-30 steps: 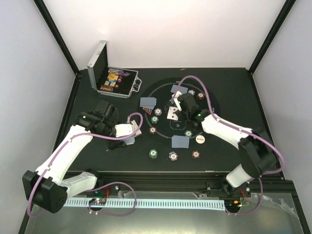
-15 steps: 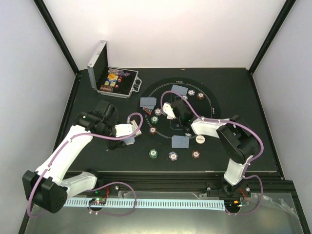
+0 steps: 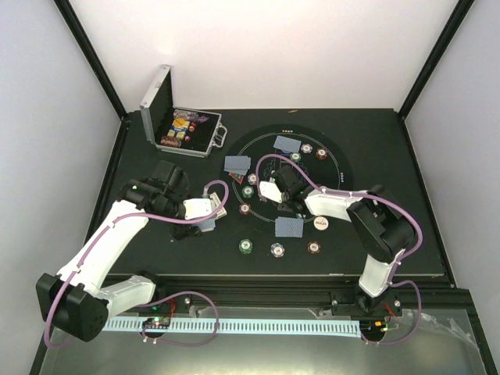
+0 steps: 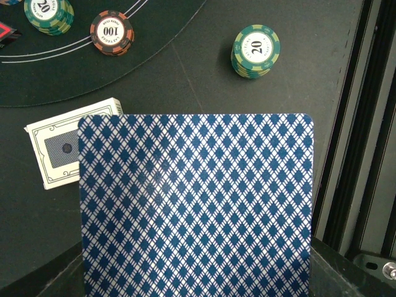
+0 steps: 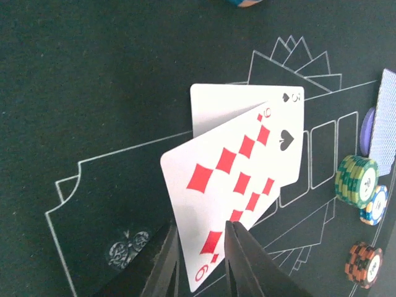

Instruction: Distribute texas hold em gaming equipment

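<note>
My right gripper (image 5: 201,260) hangs low over the black felt mat (image 3: 332,176), its fingers parted. Two face-up playing cards lie on the mat beneath them: a nine of diamonds (image 5: 232,179) and, behind it, a five of spades (image 5: 247,105). In the top view they are mostly hidden under the gripper. My left gripper (image 3: 209,212) is left of the mat, shut on blue-backed playing cards (image 4: 198,204) that hide its fingers. Face-down cards (image 3: 288,226) and chip stacks, green (image 3: 247,246), blue-white (image 3: 276,249) and red (image 3: 314,248), ring the mat.
An open silver case (image 3: 181,125) stands at the back left. A white dealer button (image 3: 320,223) lies by my right forearm. Below my left gripper lie a card box (image 4: 74,151) and a green 20 stack (image 4: 255,51). The table's front rail (image 4: 365,124) runs close by.
My right gripper has swung left and nearer across the mat to the two cards, and its fingers have parted. The left arm has not moved.
</note>
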`<state>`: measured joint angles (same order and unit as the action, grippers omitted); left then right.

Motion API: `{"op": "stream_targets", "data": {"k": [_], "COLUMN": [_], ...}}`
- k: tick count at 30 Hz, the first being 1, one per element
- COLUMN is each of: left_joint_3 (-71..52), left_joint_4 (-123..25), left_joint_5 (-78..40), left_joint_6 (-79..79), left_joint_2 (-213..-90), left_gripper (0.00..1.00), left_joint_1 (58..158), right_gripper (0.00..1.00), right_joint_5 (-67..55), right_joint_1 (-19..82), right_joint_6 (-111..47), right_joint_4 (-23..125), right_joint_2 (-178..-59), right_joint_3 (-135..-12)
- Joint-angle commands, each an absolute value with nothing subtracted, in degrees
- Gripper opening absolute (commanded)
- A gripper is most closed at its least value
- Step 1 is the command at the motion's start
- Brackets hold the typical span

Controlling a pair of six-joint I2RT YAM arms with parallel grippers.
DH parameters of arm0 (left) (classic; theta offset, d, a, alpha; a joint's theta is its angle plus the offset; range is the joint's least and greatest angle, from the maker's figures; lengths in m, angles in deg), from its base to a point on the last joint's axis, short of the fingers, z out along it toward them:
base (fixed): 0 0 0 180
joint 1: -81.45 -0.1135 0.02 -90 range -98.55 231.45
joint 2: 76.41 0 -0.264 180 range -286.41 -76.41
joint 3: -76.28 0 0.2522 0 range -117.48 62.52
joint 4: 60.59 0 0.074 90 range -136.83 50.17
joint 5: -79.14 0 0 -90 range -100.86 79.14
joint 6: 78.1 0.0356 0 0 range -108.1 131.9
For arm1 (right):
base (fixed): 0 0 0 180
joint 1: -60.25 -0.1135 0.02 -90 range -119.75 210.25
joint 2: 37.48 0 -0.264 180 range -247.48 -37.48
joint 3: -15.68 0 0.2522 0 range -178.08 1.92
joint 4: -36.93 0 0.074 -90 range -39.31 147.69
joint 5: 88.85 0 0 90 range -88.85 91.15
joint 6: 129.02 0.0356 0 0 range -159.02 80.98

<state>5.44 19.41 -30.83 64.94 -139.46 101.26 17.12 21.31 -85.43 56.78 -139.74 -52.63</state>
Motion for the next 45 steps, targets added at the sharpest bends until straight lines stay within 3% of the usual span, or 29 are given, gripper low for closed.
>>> {"op": "stream_targets", "data": {"k": [1, 2, 6, 7, 8, 15, 24, 32, 45], "left_joint_3": [3.31, 3.17, 2.93, 2.90, 2.92, 3.57, 3.41, 3.54, 3.36], "left_joint_4": [20.96, 21.05, 21.18, 21.16, 21.16, 21.11, 20.99, 20.77, 21.24], "left_joint_5": [-30.41, -30.34, -30.44, -30.56, -30.63, -30.23, -30.90, -30.85, -30.07], "left_joint_6": [66.04, 66.11, 66.11, 66.06, 66.05, 66.25, 66.09, 65.96, 66.29], "left_joint_2": [-139.03, -139.04, -139.28, -139.29, -139.33, -138.70, -138.99, -139.32, -139.03], "left_gripper": [0.02, 0.02, 0.01, 0.02, 0.01, 0.02, 0.01, 0.02, 0.02], "left_joint_1": [100.70, 100.70, 100.69, 100.70, 100.70, 100.60, 100.52, 100.52, 100.19], "right_gripper": [0.24, 0.31, 0.34, 0.46, 0.47, 0.45, 0.48, 0.48, 0.48], "right_joint_5": [16.92, 17.29, 17.67, 17.62, 17.74, 16.54, 10.75, 12.78, 17.95], "right_joint_1": [21.08, 21.05, 21.22, 21.37, 21.47, 22.40, 22.34, 22.40, 23.70], "right_joint_6": [-85.00, -84.91, -83.52, -83.18, -82.87, -75.81, -73.11, -73.12, -72.63], "right_joint_4": [60.47, 61.53, 64.64, 65.44, 66.20, 67.72, 67.04, 65.30, 64.03], "right_joint_2": [-137.28, -137.00, -136.64, -137.02, -137.62, -139.77, -138.11, -141.48, -150.66], "right_joint_3": [-54.47, -54.80, -55.88, -56.19, -56.69, -61.84, -59.10, -56.89, -63.60]}}
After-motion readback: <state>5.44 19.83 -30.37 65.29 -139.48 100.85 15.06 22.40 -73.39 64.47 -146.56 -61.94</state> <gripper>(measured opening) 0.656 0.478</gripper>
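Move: The loose nine of diamonds has its middle about 4 cm ahead of the right hand, 3 cm to its left and 3 cm below. It lies askew over the five of spades, which is some 5 cm ahead and 5 cm left. The nearest blue chips stand about 7 cm ahead and 11 cm left; a face-down pair lies 7 cm straight back. From the left hand, still holding the deck, the nine is about 11 cm ahead, 22 cm right and 13 cm below. Open the right fingers to about half their range, lifting the hand nearly 3 cm clear over the nine, then sink about 4 cm back down behind the nine's middle. Finish by sliding forward some 2.5 cm, low over the felt, the rear finger against the nine's back short edge, the wrist turned about 10 degrees clockwise. ##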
